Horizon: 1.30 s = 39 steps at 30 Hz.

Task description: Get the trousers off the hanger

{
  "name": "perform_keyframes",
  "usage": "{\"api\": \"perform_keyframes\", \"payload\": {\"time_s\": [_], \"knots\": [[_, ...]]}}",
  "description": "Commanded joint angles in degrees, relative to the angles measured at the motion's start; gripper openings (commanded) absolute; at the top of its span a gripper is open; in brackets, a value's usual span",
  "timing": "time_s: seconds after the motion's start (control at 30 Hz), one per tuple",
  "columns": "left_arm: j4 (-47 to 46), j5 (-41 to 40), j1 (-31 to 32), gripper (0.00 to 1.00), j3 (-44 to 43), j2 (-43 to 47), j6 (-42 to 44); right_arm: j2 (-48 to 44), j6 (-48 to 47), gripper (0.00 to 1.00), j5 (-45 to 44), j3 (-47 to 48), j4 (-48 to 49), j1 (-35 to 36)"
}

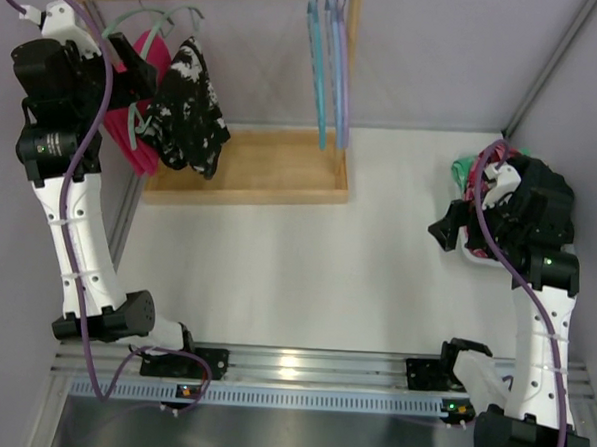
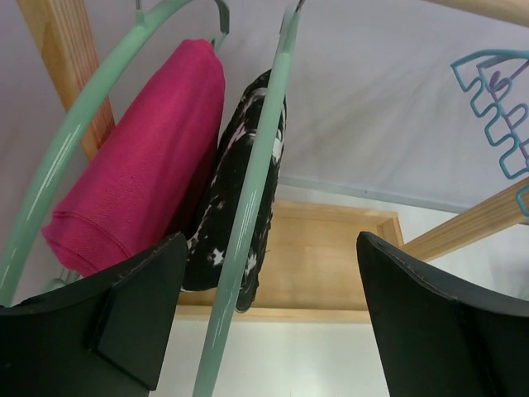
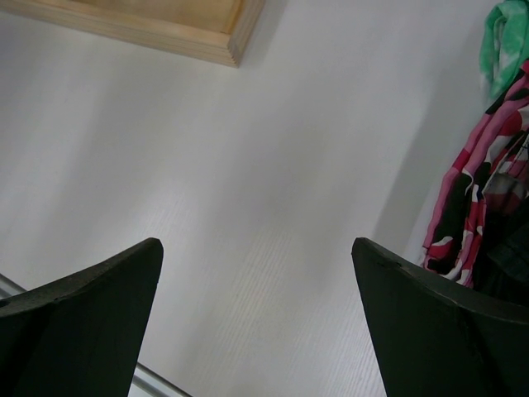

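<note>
The trousers (image 1: 186, 108), black with white splotches, hang folded over a mint-green hanger (image 1: 169, 21) on the wooden rail at the top left. In the left wrist view the trousers (image 2: 240, 182) hang behind the hanger's arm (image 2: 248, 215), which passes between my open fingers. My left gripper (image 1: 136, 80) is open, raised beside the garments; in its own view it (image 2: 273, 265) holds nothing. My right gripper (image 1: 448, 231) is open and empty above the table at the right, as its own view (image 3: 256, 256) shows.
A magenta-pink garment (image 1: 136, 85) hangs on another mint-green hanger (image 2: 58, 165) left of the trousers. Blue and lilac hangers (image 1: 327, 65) hang at the rail's right end. A wooden tray base (image 1: 271, 167) lies below. A pile of clothes (image 3: 488, 190) lies at the right edge.
</note>
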State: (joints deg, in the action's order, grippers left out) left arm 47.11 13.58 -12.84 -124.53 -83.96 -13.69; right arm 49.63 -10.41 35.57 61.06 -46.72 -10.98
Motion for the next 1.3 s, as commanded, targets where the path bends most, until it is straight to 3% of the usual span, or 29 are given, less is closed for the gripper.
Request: {"api": "perform_keyframes", "payload": {"time_s": [0.0, 0.27, 0.57, 0.77, 0.97, 1.07, 1.27], "knots": [[0.2, 0.6, -0.3, 0.89, 1.5, -0.3, 0.7, -1.3, -0.7, 0.99, 0.2, 0.2, 2.2, 0.7], [0.0, 17.2, -0.4, 0.81, 2.0, -1.4, -2.5, -1.2, -0.7, 0.99, 0.5, 0.1, 2.3, 0.7], [-2.0, 24.1, -0.3, 0.75, 0.1, -4.2, -10.7, -1.2, -0.6, 1.00, 0.6, 0.1, 2.5, 0.8], [-13.4, 30.4, -0.4, 0.68, 5.2, -5.9, -26.3, -1.6, -0.7, 0.99, 0.0, 0.1, 2.2, 0.7], [-28.7, 28.9, -0.4, 0.52, 10.6, -5.6, -39.4, -1.6, -0.6, 0.99, -0.3, 0.0, 2.2, 0.7], [-35.5, 30.5, -0.4, 0.49, 13.0, -5.5, -44.3, -1.7, -0.6, 0.99, -0.6, 0.0, 2.1, 0.7], [-36.5, 32.7, -0.4, 0.47, 14.0, -6.4, -45.0, -1.3, -0.8, 0.99, -0.5, 0.2, 2.0, 0.7]]}}
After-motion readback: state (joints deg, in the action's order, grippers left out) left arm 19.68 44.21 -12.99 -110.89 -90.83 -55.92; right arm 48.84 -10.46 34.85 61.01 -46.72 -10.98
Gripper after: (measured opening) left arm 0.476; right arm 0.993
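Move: The near arm of the right-hand green hanger lies about 3 cm ahead of the open left fingers, 1 cm to the left and level with them. Below it the black-and-white trousers hang some 15 cm straight ahead of the hand and 12 cm down; the pink trousers are 10 cm ahead, 8 cm left and 8 cm down. The left-hand green hanger's near arm is about 3 cm ahead and 10 cm left, level. From the right hand, the right-hand hanger's arm lies roughly 15 cm ahead, 65 cm left and 25 cm up. The right-hand green hanger's near arm comes between the left fingers and is pushed along to the right, the left finger bearing on it. The hand first sinks 2 to 3 cm and goes right, some 8 cm in all, then reaches about 5 cm forward; the wrist turns clockwise and rolls its left side down by about 40 degrees as the fingers close to half open around the hanger arm. ##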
